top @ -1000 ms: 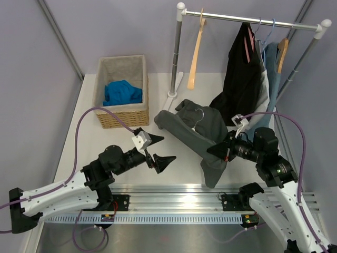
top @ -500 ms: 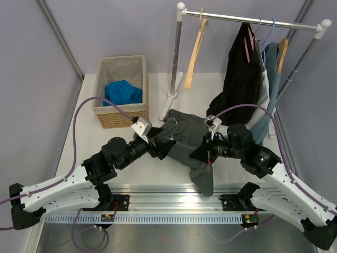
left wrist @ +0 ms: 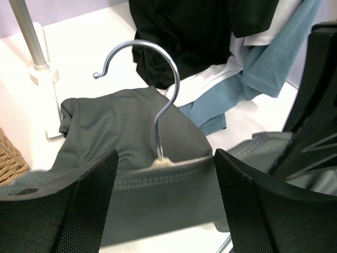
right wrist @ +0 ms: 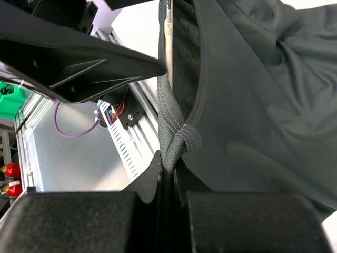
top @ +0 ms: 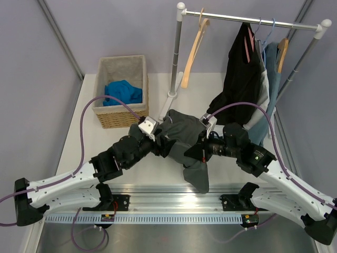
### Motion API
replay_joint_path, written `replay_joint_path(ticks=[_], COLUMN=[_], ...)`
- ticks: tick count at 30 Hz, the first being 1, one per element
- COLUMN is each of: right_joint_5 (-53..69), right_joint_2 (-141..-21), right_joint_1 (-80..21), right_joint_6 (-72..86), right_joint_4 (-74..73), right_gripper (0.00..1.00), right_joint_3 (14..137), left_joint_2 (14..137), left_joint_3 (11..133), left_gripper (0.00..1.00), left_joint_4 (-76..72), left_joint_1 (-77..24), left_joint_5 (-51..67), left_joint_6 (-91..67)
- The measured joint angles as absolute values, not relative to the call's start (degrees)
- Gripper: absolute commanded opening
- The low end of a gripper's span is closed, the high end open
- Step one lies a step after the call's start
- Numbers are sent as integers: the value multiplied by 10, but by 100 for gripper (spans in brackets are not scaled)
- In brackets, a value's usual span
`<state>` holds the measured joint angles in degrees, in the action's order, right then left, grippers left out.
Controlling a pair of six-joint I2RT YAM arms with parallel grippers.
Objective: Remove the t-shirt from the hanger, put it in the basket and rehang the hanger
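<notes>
The dark grey t-shirt (top: 181,132) is held up over the white table, still on its hanger. The hanger's metal hook (left wrist: 167,79) rises from the collar (left wrist: 158,176) in the left wrist view. My left gripper (top: 160,145) is open, and its fingers (left wrist: 89,211) stand on either side of the collar below the hook, not closed on it. My right gripper (top: 196,153) is shut on a stitched edge of the t-shirt (right wrist: 176,142) at the shirt's right side. A flap of the shirt hangs toward the front rail.
A wicker basket (top: 103,79) holding a blue cloth (top: 124,92) stands at the back left. A clothes rack (top: 179,52) at the back right carries a bare wooden hanger (top: 194,47), a black garment (top: 242,79) and a blue one (top: 273,84). The metal rail (top: 174,203) runs along the front.
My right gripper has dragged the t-shirt left and nearer. My left gripper has moved forward to the collar, so its open fingers now straddle it.
</notes>
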<state>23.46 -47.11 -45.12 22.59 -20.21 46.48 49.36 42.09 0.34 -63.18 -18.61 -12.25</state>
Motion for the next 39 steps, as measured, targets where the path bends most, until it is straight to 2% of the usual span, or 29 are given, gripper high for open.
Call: replay_joint_path(ticks=[4,6,7,10,11,13,15,16,18,21,22,23,28,29,30,31,35,39], right_joint_5=[234,234,234,234,234,231,229,228,226,221,220,219,218,219,219,219,215,217], right_joint_2=[-476,-477,-477,-478,-478,-478,-478,-479,-485,-496,-501,-505,-519,-521,-523,-524,-527,-526], right_joint_1=[-462,-465,-465,-466,-467,-468,-468,-469,-469,-470,-471,-471,-471,-471,-472,-472,-472,-472], right_joint_6=[229,229,229,229,229,229,228,228,225,220,217,216,209,207,206,205,203,197], right_joint_4=[-193,-187,-186,-182,-182,-181,-182,-182,-183,-177,-176,-172,-145,-140,-135,-131,-125,-118], right_gripper=[0,0,0,0,0,0,0,0,3,20,23,24,16,18,23,40,67,72], right_joint_3=[462,461,461,460,460,460,460,460,460,460,460,460,460,460,460,460,460,456], left_joint_2=[498,498,497,496,495,495,495,495,495,495,495,495,470,463,456,453,446,440], left_joint_3=[421,421,421,421,421,421,421,421,421,421,421,421,405,402,399,397,396,392], left_gripper=[75,68,59,43,33,25,4,0,0,0,0,0,0,0,0,0,0,0], left_joint_4=[2,1,1,-1,-1,-1,-1,-2,-4,2,4,6,13,13,12,13,14,16], left_joint_1=[-632,-632,-632,-632,-632,-632,-632,-632,-631,-630,-630,-631,-632,-632,-632,-632,-632,-632], left_joint_5=[-194,-198,-199,-202,-202,-202,-203,-203,-211,-220,-223,-225,-246,-247,-249,-250,-256,-268], left_joint_6=[-123,-121,-120,-116,-116,-115,-113,-113,-111,-110,-109,-107,-101,-101,-101,-101,-101,-101])
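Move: The neck of the grey t-shirt's hanger, at the foot of its metal hook, sits almost between the open left fingers, about 1 cm ahead and 1 cm right of them, and 1 cm below. Its hook curls up some 4 cm above that hand and 2 cm ahead; the wicker basket is roughly 33 cm ahead, 20 cm left and 17 cm below. From the right hand, already pinching the shirt's neckline edge, the hanger neck is about 8 cm left, 3 cm ahead and 1 cm higher. The left fingers shut from wide around the hanger's neck, just under the hook, with the hand almost still, and then carry it about 3 cm to the left while turning some 10 degrees counter-clockwise. Once that grip is closed, the right hand, which holds the shirt's neckline edge, eases about 2 cm forward and 1.5 cm left after the left hand and opens wide, letting go of the cloth. ##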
